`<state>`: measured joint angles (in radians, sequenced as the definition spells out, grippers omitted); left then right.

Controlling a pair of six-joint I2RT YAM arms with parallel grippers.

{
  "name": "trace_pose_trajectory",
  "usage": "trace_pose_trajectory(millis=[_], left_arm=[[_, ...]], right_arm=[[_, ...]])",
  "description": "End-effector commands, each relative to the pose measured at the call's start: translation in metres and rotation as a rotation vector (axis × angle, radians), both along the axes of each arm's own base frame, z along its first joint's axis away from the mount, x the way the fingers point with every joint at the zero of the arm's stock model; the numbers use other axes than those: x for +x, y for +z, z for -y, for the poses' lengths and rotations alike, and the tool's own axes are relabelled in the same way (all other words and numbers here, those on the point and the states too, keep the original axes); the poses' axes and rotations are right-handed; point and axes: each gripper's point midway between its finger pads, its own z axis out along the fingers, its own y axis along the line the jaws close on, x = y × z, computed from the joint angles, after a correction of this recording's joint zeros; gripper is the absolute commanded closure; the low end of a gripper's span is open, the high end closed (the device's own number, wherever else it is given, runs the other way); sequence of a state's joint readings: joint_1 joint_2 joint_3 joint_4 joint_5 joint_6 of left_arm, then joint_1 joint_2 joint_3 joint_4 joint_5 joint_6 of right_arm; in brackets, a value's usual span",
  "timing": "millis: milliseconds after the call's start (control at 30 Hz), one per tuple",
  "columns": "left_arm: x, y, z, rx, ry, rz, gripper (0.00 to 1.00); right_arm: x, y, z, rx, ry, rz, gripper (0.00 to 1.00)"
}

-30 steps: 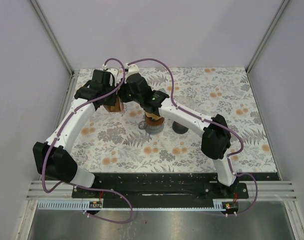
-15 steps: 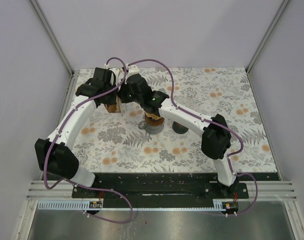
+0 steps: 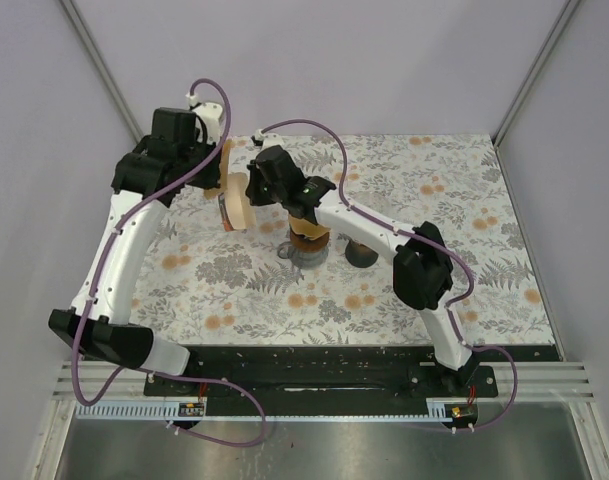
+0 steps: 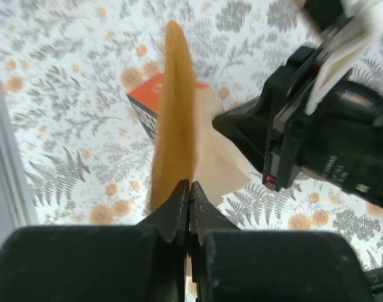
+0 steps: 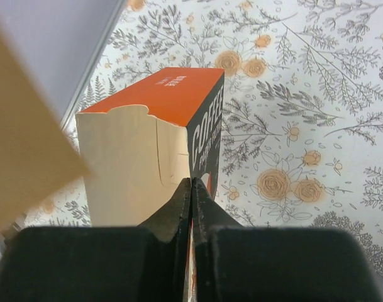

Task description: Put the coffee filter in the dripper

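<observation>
My left gripper (image 4: 189,189) is shut on a tan paper coffee filter (image 4: 174,119) and holds it edge-on in the air above the orange filter box (image 4: 143,99). In the top view the filter (image 3: 234,196) hangs by the left gripper (image 3: 219,178) at the back left. My right gripper (image 5: 192,185) is shut on the edge of the box's open end (image 5: 138,163); the box hangs from it. The right gripper also shows in the top view (image 3: 254,190). The brown dripper (image 3: 307,236) sits on a grey base in the middle, right of both grippers.
A small dark round object (image 3: 361,256) lies right of the dripper. The enclosure's left wall and post (image 3: 104,80) stand close to the raised left arm. The floral table cover (image 3: 434,200) stretches to the right and front.
My left arm has risen and swung back left, drawing the filter up out of the box. My right gripper has stayed at the box.
</observation>
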<state>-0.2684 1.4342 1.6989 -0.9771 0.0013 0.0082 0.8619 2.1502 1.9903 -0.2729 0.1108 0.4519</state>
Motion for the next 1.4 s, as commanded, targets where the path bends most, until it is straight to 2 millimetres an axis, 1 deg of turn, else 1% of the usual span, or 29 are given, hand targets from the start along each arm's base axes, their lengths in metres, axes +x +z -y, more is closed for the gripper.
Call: trace_pose_trajectory(millis=[0, 100, 133, 167, 267, 367, 433, 633, 667, 733, 800, 867, 967, 1067, 1100, 1200, 1267, 1300, 1367], left_arm=[[-0.008, 0.076, -0.013, -0.023, -0.001, 0.188, 1.00], [-0.007, 0.087, -0.020, -0.018, 0.017, 0.218, 1.00], [-0.006, 0.088, -0.023, -0.016, 0.026, 0.219, 1.00], [-0.004, 0.088, -0.030, -0.001, 0.054, 0.226, 1.00], [-0.002, 0.091, -0.036, 0.015, 0.075, 0.241, 1.00], [-0.002, 0.090, -0.034, 0.011, 0.063, 0.237, 1.00], [-0.002, 0.089, -0.033, 0.007, 0.055, 0.233, 1.00], [-0.001, 0.082, -0.030, 0.003, 0.041, 0.216, 1.00], [0.000, 0.082, -0.029, 0.002, 0.040, 0.216, 1.00], [0.001, 0.080, -0.029, 0.004, 0.040, 0.210, 1.00], [0.001, 0.080, -0.029, 0.006, 0.038, 0.209, 1.00], [0.001, 0.077, -0.024, -0.003, 0.008, 0.199, 1.00], [-0.004, 0.077, -0.022, 0.005, -0.022, 0.193, 1.00], [-0.011, 0.081, -0.016, 0.003, -0.086, 0.200, 1.00], [-0.016, 0.082, -0.011, 0.002, -0.131, 0.201, 1.00], [-0.031, 0.088, 0.001, 0.023, -0.287, 0.213, 1.00], [-0.045, 0.089, 0.008, 0.043, -0.400, 0.216, 1.00], [-0.053, 0.091, 0.013, 0.054, -0.471, 0.225, 1.00], [-0.072, 0.087, 0.022, 0.056, -0.605, 0.211, 1.00]], right_arm=[[0.001, 0.023, -0.006, 0.045, 0.009, 0.024, 1.00], [-0.002, 0.013, -0.011, 0.040, 0.030, -0.008, 1.00], [-0.003, 0.011, -0.012, 0.036, 0.035, -0.019, 1.00], [-0.003, 0.008, -0.013, 0.030, 0.039, -0.027, 1.00], [-0.004, -0.002, -0.014, 0.013, 0.044, -0.045, 1.00], [-0.001, -0.014, -0.016, -0.015, 0.046, -0.069, 1.00], [-0.003, -0.023, -0.019, -0.035, 0.059, -0.095, 1.00], [-0.006, -0.038, -0.025, -0.077, 0.085, -0.124, 1.00], [-0.007, -0.040, -0.026, -0.077, 0.090, -0.131, 0.97], [-0.008, -0.041, -0.028, -0.074, 0.100, -0.137, 0.87], [-0.015, -0.034, -0.035, -0.046, 0.142, -0.151, 0.74], [-0.019, -0.023, -0.039, -0.020, 0.170, -0.153, 0.65], [-0.024, 0.015, -0.041, 0.025, 0.209, -0.105, 0.54], [-0.027, 0.053, -0.031, 0.029, 0.223, -0.016, 0.48], [-0.028, 0.068, -0.025, 0.027, 0.228, 0.021, 0.46], [-0.034, 0.098, -0.002, -0.010, 0.259, 0.115, 0.38], [-0.037, 0.110, 0.020, -0.033, 0.277, 0.149, 0.34], [-0.039, 0.115, 0.033, -0.042, 0.279, 0.158, 0.33], [-0.036, 0.120, 0.064, -0.065, 0.262, 0.174, 0.28]])
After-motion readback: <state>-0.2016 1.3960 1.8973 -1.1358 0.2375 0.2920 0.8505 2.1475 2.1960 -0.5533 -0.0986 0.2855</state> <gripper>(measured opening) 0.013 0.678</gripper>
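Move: The dripper waiting for the left gripper's filter, a clear one on the dark red mug, lies roughly 35 cm to its right, 4 cm nearer the base and 17 cm down. The dripper that already has a filter is 22 cm right, 2 cm back and 15 cm down. The filter box hangs 3 cm right, 1 cm farther out and 12 cm below. The table spot for the box lies 20 cm below the right gripper, 4 cm back and 2 cm left. Raise the left gripper about 8 cm away from the box, keeping the filter pinched and tilting the fingers up, hold it there, then swing it some 20 degrees clockwise while easing back and right. Lower the box with the right gripper about 6 cm to the table, open the fingers to let go, then lift off by some 10 cm, drawing back and right. ##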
